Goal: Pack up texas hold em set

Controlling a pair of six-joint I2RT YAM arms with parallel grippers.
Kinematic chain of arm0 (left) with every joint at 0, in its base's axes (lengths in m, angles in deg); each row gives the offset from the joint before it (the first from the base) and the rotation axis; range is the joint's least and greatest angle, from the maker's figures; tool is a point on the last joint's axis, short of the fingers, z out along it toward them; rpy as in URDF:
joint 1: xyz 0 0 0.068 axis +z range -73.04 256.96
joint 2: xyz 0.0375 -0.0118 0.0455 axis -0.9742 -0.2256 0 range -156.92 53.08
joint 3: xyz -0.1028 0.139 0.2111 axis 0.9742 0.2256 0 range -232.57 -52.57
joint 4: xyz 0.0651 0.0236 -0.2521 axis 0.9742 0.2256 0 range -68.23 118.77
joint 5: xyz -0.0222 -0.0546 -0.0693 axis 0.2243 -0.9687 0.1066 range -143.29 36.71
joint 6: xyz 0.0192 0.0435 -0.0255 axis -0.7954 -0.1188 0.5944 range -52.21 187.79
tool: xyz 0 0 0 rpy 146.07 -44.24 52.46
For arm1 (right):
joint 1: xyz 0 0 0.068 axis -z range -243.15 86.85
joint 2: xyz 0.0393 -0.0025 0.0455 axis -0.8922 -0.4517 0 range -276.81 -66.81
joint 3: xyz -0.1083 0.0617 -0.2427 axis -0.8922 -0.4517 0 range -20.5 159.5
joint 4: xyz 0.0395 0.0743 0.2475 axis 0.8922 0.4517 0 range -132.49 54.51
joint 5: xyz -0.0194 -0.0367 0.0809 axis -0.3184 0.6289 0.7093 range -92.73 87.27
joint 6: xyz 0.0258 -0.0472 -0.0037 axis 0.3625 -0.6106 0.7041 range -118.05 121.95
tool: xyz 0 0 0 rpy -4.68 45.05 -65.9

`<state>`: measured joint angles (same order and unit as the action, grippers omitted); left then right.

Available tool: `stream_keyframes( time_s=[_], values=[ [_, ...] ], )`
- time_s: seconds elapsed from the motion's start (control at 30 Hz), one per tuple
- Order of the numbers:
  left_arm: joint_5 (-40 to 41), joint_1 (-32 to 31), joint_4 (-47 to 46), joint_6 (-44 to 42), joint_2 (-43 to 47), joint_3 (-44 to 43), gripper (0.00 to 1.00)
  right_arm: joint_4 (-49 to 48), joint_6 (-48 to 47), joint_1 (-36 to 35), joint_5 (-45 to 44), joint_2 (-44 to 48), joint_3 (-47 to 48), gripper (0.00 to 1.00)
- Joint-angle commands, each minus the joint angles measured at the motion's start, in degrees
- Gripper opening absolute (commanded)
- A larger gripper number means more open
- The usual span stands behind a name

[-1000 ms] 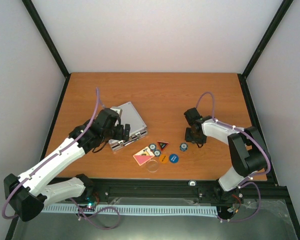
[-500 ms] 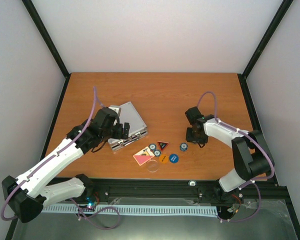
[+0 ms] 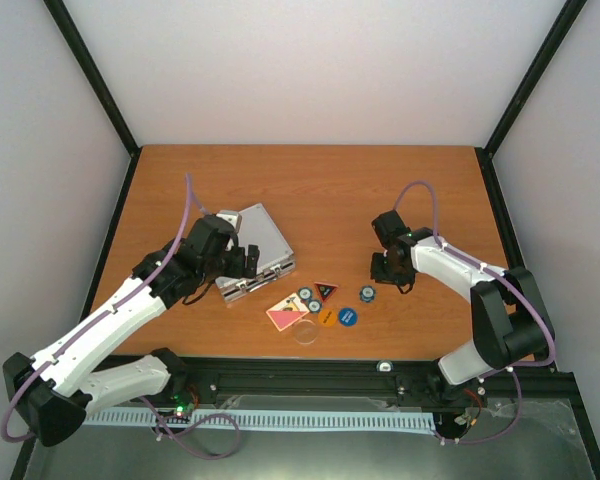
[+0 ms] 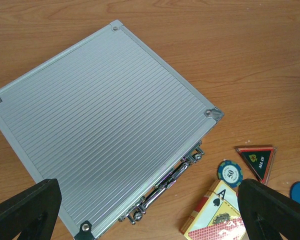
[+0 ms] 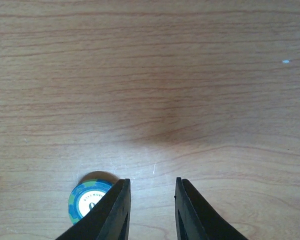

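Note:
The silver aluminium case (image 3: 262,240) lies closed on the wooden table, its latches and handle (image 4: 177,176) facing the loose pieces. My left gripper (image 3: 242,263) hovers over the case's near edge, open wide, nothing between its fingers (image 4: 150,212). Right of the case lie a pink card deck (image 3: 284,316), two blue-white chips (image 3: 304,298), a red-black triangle (image 3: 326,290), an orange disc (image 3: 323,318), a blue disc (image 3: 348,317) and a clear disc (image 3: 306,332). A lone blue-white chip (image 5: 86,201) sits just left of my right gripper (image 5: 152,187), whose jaws stand a little apart over bare wood.
Black frame posts and grey walls enclose the table (image 3: 320,185). A black rail (image 3: 380,372) runs along the near edge. In the left wrist view the card deck (image 4: 216,214), a chip (image 4: 230,172) and the triangle (image 4: 257,157) lie close to the case's latch side.
My right gripper's jaws have narrowed and its arm has shifted slightly beside the lone chip. The left arm has barely moved.

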<state>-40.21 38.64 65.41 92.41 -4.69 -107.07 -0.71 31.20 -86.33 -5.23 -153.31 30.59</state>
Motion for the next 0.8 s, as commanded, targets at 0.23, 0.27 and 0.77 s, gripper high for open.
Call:
stream_keyframes(
  time_s=[0.23,0.27,0.77],
  values=[
    [0.3,-0.1,-1.0,-0.9,-0.2,-1.1,1.00,-1.1,-1.3,-0.1,1.1,-0.9,0.5,0.31],
    [0.3,-0.1,-1.1,-0.9,-0.3,-1.0,1.00,-1.0,-1.4,-0.1,0.9,-1.0,0.6,0.32],
    [0.0,-0.1,-1.6,-0.5,-2.1,-1.1,1.00,-0.6,-6.5,-2.2,3.3,-0.7,3.2,0.78]
  ],
)
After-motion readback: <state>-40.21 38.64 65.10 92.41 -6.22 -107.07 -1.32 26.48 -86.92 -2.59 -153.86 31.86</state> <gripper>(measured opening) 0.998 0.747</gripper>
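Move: The blue-rimmed poker chip lies about 3 cm left of the right hand, 4 cm back and 4 cm below it. The red triangle stands some 13 cm left of that hand and 3 cm back. The blue disc is roughly 8 cm left and 10 cm back, with the orange disc about 5 cm farther left, level with it. From the left hand, the chip is some 28 cm right, 3 cm back and 20 cm down. Leftwards the right hand creeps above the table, about 1.5 cm in all and mostly near the end, bringing the poker chip in between the lines of its fingertips. Meanwhile the fingers spread from about a quarter to three quarters open, still pointing down, and the wrist turns some 5 degrees counter-clockwise. The chip isn't gripped. ##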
